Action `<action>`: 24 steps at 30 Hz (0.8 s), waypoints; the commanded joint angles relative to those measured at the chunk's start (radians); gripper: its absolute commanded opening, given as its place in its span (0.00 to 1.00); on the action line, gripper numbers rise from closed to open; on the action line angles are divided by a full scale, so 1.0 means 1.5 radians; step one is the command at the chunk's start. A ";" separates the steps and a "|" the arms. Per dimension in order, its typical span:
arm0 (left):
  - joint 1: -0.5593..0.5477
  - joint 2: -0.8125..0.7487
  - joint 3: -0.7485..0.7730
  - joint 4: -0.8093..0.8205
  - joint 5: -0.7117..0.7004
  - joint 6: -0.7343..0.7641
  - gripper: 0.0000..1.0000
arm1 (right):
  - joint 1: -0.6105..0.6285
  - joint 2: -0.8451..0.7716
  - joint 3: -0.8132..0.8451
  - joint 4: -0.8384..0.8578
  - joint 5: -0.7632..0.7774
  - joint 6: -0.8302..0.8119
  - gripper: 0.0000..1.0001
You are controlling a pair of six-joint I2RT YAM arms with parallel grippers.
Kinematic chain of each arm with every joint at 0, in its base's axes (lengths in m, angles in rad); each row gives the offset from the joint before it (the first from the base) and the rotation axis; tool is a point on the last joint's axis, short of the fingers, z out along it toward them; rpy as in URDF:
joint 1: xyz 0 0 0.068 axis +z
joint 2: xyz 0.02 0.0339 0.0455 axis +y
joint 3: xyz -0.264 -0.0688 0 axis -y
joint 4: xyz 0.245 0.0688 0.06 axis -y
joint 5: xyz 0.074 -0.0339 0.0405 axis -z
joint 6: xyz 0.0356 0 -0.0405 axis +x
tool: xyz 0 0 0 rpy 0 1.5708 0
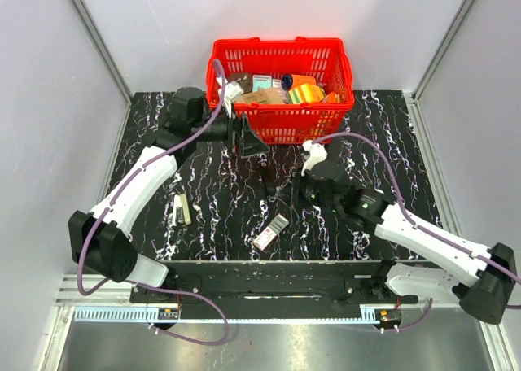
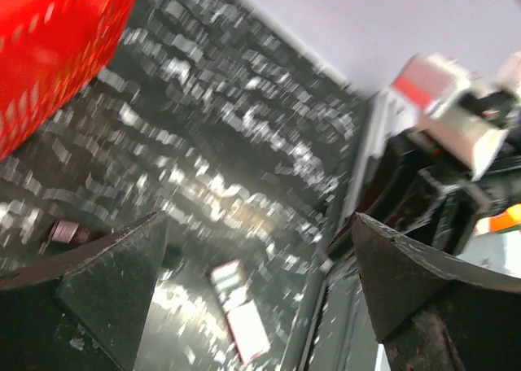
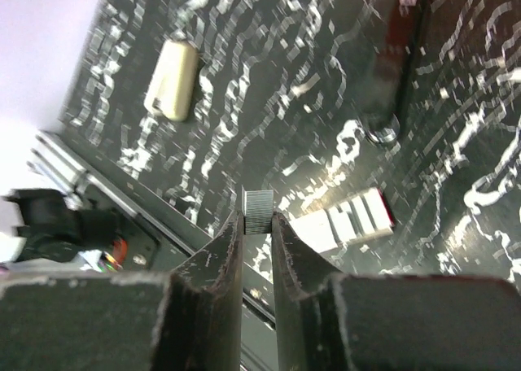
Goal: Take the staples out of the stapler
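Note:
The black stapler (image 1: 271, 179) lies on the dark marbled table in front of the basket; in the right wrist view it (image 3: 399, 58) lies at the upper right, with a silver end toward me. My right gripper (image 3: 257, 224) is shut on a short silver strip of staples (image 3: 258, 211), held above the table, just right of the stapler in the top view (image 1: 293, 194). My left gripper (image 1: 257, 149) hovers by the basket's front, above the stapler. It is open and empty in the left wrist view (image 2: 260, 277).
A red basket (image 1: 281, 120) with several packages stands at the back. A white and red staple box (image 1: 271, 231) lies near the front, also below my right fingers (image 3: 342, 223). A cream object (image 1: 181, 209) lies at the left.

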 commanded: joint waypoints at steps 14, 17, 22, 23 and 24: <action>-0.007 0.035 -0.118 -0.343 -0.225 0.390 0.99 | -0.001 0.254 0.003 -0.058 -0.022 -0.105 0.14; -0.008 0.034 -0.120 -0.346 -0.227 0.390 0.99 | -0.001 0.281 0.006 -0.059 -0.019 -0.114 0.14; -0.014 0.037 -0.120 -0.360 -0.225 0.394 0.99 | -0.001 0.313 0.017 -0.058 -0.015 -0.132 0.14; -0.017 0.037 -0.120 -0.361 -0.222 0.394 0.99 | -0.002 0.319 0.021 -0.058 -0.015 -0.137 0.14; -0.017 0.037 -0.121 -0.361 -0.219 0.394 0.99 | -0.002 0.323 0.023 -0.057 -0.015 -0.139 0.14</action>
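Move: The staple box lies flat, its middle about 21 cm below the right hand, some 3 cm nearer the base and 2 cm to the left; that hand already holds a short strip of staples. The black stapler stands roughly 13 cm farther out than the box and 1 cm left of it, and a pale block about 23 cm left of the box and 6 cm farther out. From the empty left hand, the box is some 13 cm back, 4 cm right and 31 cm down. Almost straight down, the right hand sinks some 18 cm towards the open end of the staple box, fast and then slowing, its fingers tipping over by about 35 degrees to point steeply down while they keep the strip pinched. The wide-open, empty left hand also drops about 19 cm and swings 7 cm left, its fingers tilting downwards, ending above the table left of the stapler. ##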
